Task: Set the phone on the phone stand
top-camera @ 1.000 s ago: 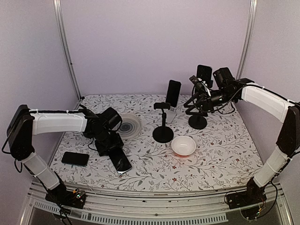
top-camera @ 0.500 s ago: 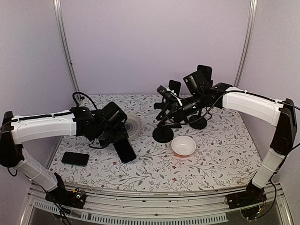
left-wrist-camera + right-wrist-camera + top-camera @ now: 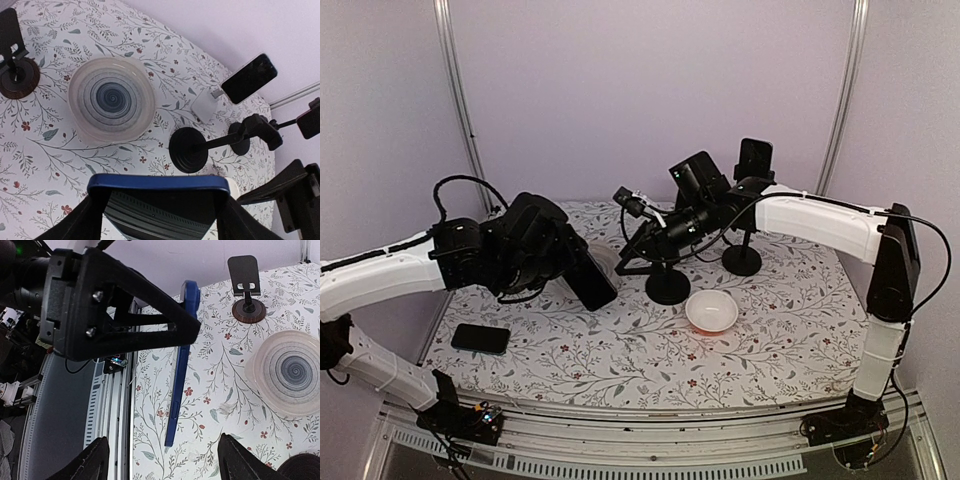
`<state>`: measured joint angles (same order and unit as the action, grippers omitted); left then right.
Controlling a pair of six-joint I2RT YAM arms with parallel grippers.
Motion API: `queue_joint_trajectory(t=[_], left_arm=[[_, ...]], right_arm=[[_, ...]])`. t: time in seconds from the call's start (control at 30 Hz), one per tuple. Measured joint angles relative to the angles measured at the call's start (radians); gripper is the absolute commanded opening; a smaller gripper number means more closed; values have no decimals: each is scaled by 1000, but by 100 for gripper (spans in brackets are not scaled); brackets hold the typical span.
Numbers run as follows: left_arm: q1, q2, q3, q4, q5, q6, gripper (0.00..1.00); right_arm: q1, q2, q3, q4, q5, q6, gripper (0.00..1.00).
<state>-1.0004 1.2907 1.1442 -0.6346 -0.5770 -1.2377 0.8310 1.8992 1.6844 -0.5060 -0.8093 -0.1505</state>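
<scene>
My left gripper (image 3: 576,264) is shut on a dark phone with a blue rim (image 3: 593,284) and holds it tilted above the table, left of the phone stand (image 3: 667,286). In the left wrist view the phone (image 3: 157,197) fills the gap between my fingers (image 3: 85,215), and the stand's round black base (image 3: 188,149) and cradle (image 3: 262,131) lie beyond it. My right gripper (image 3: 626,260) is open and empty, raised beside the stand and facing the phone. In the right wrist view (image 3: 165,465) the phone shows edge-on (image 3: 180,375).
A swirl-patterned plate (image 3: 111,98) lies left of the stand. A white bowl (image 3: 711,312) sits in front of it. A second stand (image 3: 742,260) bears a phone (image 3: 754,160). Another phone (image 3: 480,338) lies at the near left. A small brown-based stand (image 3: 20,77) is at the far left.
My left gripper has lifted the phone off the table and carried it almost straight up. My right arm has swung left, past the stand, toward the phone.
</scene>
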Motion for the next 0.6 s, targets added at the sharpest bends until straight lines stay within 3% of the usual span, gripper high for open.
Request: queue_joint_trajectory(t=[0.27, 0.37, 0.5, 0.57, 0.6], left_arm=[[-1, -8, 22, 62, -24, 4, 0], [-1, -3, 39, 80, -23, 8, 0], [-1, 8, 56, 99, -22, 13, 1], [-1, 16, 58, 103, -25, 13, 54], [-1, 19, 58, 105, -27, 14, 73]], right_arm=[[17, 60, 25, 10, 10, 32, 67], [20, 84, 39, 9, 15, 39, 50], [20, 108, 63, 16, 21, 47, 18], [20, 111, 70, 17, 19, 47, 3], [20, 112, 75, 17, 18, 47, 0]])
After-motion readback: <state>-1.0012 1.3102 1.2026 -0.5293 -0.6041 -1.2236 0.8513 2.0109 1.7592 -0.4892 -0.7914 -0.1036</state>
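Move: The left hand already grips the phone near its upper end, the phone's middle about 3 cm to that hand's right, 3 below and 1 back. The open right gripper waits some 11 cm to the left hand's right, about 1 back and 1 below; from it the phone's middle is level ahead, 8 cm left and 2 lower. The black phone stand's middle is 16 cm ahead of the right hand, 10 right, 13 below; the plate lies 21 ahead, 13 left, 22 below. The right fingers close around the phone's free lower end and pinch it across its thickness, after that hand has eased down and to the left by roughly 3 cm. Meanwhile the left hand keeps its grip and lifts the phone about 4 cm, drifting right and forward towards the right gripper with a slight tilt. ##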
